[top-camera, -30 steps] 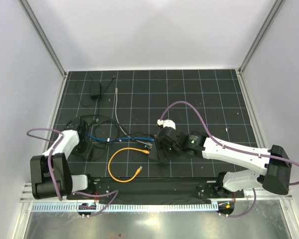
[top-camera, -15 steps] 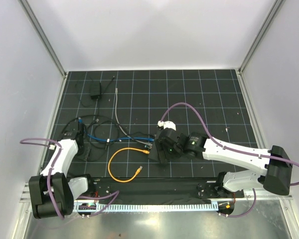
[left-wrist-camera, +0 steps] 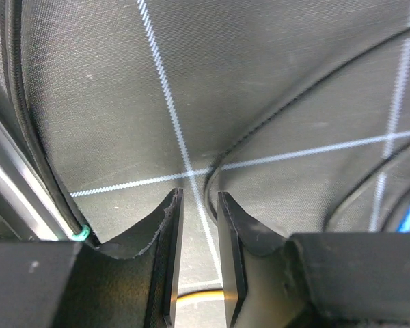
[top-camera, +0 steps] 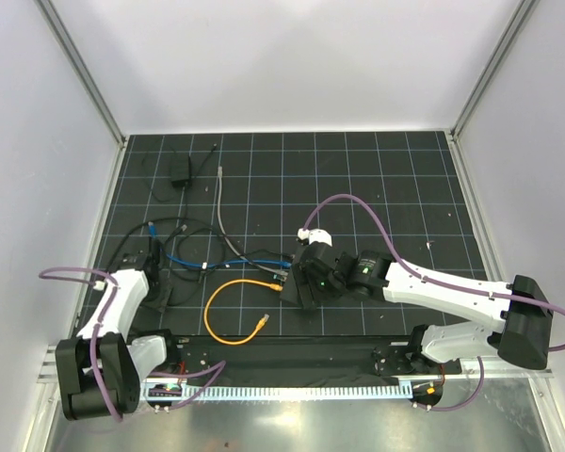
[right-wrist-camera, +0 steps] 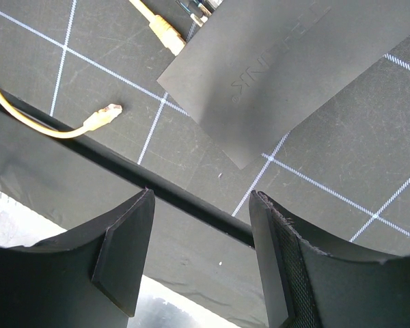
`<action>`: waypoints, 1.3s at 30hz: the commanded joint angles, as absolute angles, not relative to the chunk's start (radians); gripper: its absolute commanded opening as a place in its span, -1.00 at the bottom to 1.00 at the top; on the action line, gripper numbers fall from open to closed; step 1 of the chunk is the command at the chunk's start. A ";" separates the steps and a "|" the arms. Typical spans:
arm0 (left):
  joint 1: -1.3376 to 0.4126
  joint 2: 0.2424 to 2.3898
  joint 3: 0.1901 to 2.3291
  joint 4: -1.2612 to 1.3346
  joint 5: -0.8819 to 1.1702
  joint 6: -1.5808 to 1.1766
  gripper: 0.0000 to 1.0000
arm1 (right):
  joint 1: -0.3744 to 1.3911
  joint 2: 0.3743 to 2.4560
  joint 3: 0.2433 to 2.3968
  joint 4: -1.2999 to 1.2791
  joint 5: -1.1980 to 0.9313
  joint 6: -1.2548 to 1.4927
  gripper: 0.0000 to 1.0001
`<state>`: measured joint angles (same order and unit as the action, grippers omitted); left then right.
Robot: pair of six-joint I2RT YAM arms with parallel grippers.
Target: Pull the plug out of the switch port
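The flat matte-black switch box [right-wrist-camera: 273, 68] lies on the grid mat, and its port edge faces up-left in the right wrist view. A yellow plug [right-wrist-camera: 165, 31] sits at that edge beside other plugs [right-wrist-camera: 201, 8]. The yellow cable's other end [right-wrist-camera: 102, 117] lies loose on the mat. My right gripper [right-wrist-camera: 201, 205] hovers open and empty just near of the box. From above it [top-camera: 304, 285] covers most of the box [top-camera: 298, 299]. My left gripper [left-wrist-camera: 198, 198] is far to the left [top-camera: 158, 256], its jaws almost together, holding nothing.
Blue [top-camera: 231, 262], grey [top-camera: 223, 202] and black cables [top-camera: 184, 226] tangle between the two arms. The yellow cable [top-camera: 212, 315] loops toward the front edge. A small black power adapter [top-camera: 180, 173] lies at the back left. A black bar [right-wrist-camera: 178, 198] runs along the mat's near edge.
My left arm has drawn back toward the near left and its gripper has shifted slightly. The right arm and the box have hardly moved.
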<state>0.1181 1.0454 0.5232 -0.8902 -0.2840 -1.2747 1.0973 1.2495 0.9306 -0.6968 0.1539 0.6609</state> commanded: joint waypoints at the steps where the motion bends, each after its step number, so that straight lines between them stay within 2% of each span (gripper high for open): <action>1: 0.118 1.081 0.528 -0.848 -0.288 -1.292 -0.38 | 1.095 1.232 0.954 -0.663 0.150 0.672 0.30; 7: 0.120 1.155 0.494 -0.802 -0.261 -1.318 -0.38 | 1.094 1.232 0.948 -0.661 0.152 0.675 0.31; 10: 0.120 1.178 0.472 -0.775 -0.264 -1.331 -0.47 | 1.095 1.235 0.945 -0.661 0.152 0.673 0.31; 12: 0.118 1.177 0.469 -0.775 -0.278 -1.338 -0.61 | 1.095 1.235 0.946 -0.663 0.150 0.672 0.31; 13: 0.120 1.172 0.469 -0.778 -0.282 -1.338 -0.82 | 1.095 1.235 0.948 -0.664 0.150 0.672 0.31; 16: 0.121 1.129 0.477 -0.791 -0.314 -1.336 -0.99 | 1.095 1.229 0.945 -0.664 0.153 0.673 0.31; 26: 0.118 0.870 0.756 -0.946 -0.480 -1.165 -1.00 | 1.095 1.229 0.959 -0.675 0.178 0.670 0.31; 31: 0.120 0.876 0.946 -0.925 -0.511 -1.051 -1.00 | 1.095 1.252 0.983 -0.673 0.173 0.673 0.31; 39: 0.120 0.954 1.015 -0.602 -0.306 -0.839 -1.00 | 1.095 1.305 1.038 -0.718 0.189 0.643 0.31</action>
<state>0.1181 0.9108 0.9691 -0.7918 -0.3985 -0.9619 1.0973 1.3029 0.9859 -0.7025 0.1616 0.6559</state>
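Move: The left hand hangs just above the black cable, whose bend runs between and about 2 cm below its parted fingertips. From this hand the blue cable's loose plug lies about 16 cm ahead and 2 cm to the left, and the near-left bend of the yellow cable some 14 cm to the right and 2 cm back. The black cable's bend lies about 38 cm to the left of the right hand, 1 cm ahead and 11 cm lower. Over the bend of the black cable the left fingers dip about 1 cm and shut fully; whether they touch the cable can't be seen. The hand then leaves fast, up about 19 cm and some 11 cm forward, drifting a little left, while the wrist swings the shut fingertips forward and outward by roughly 35 degrees. ##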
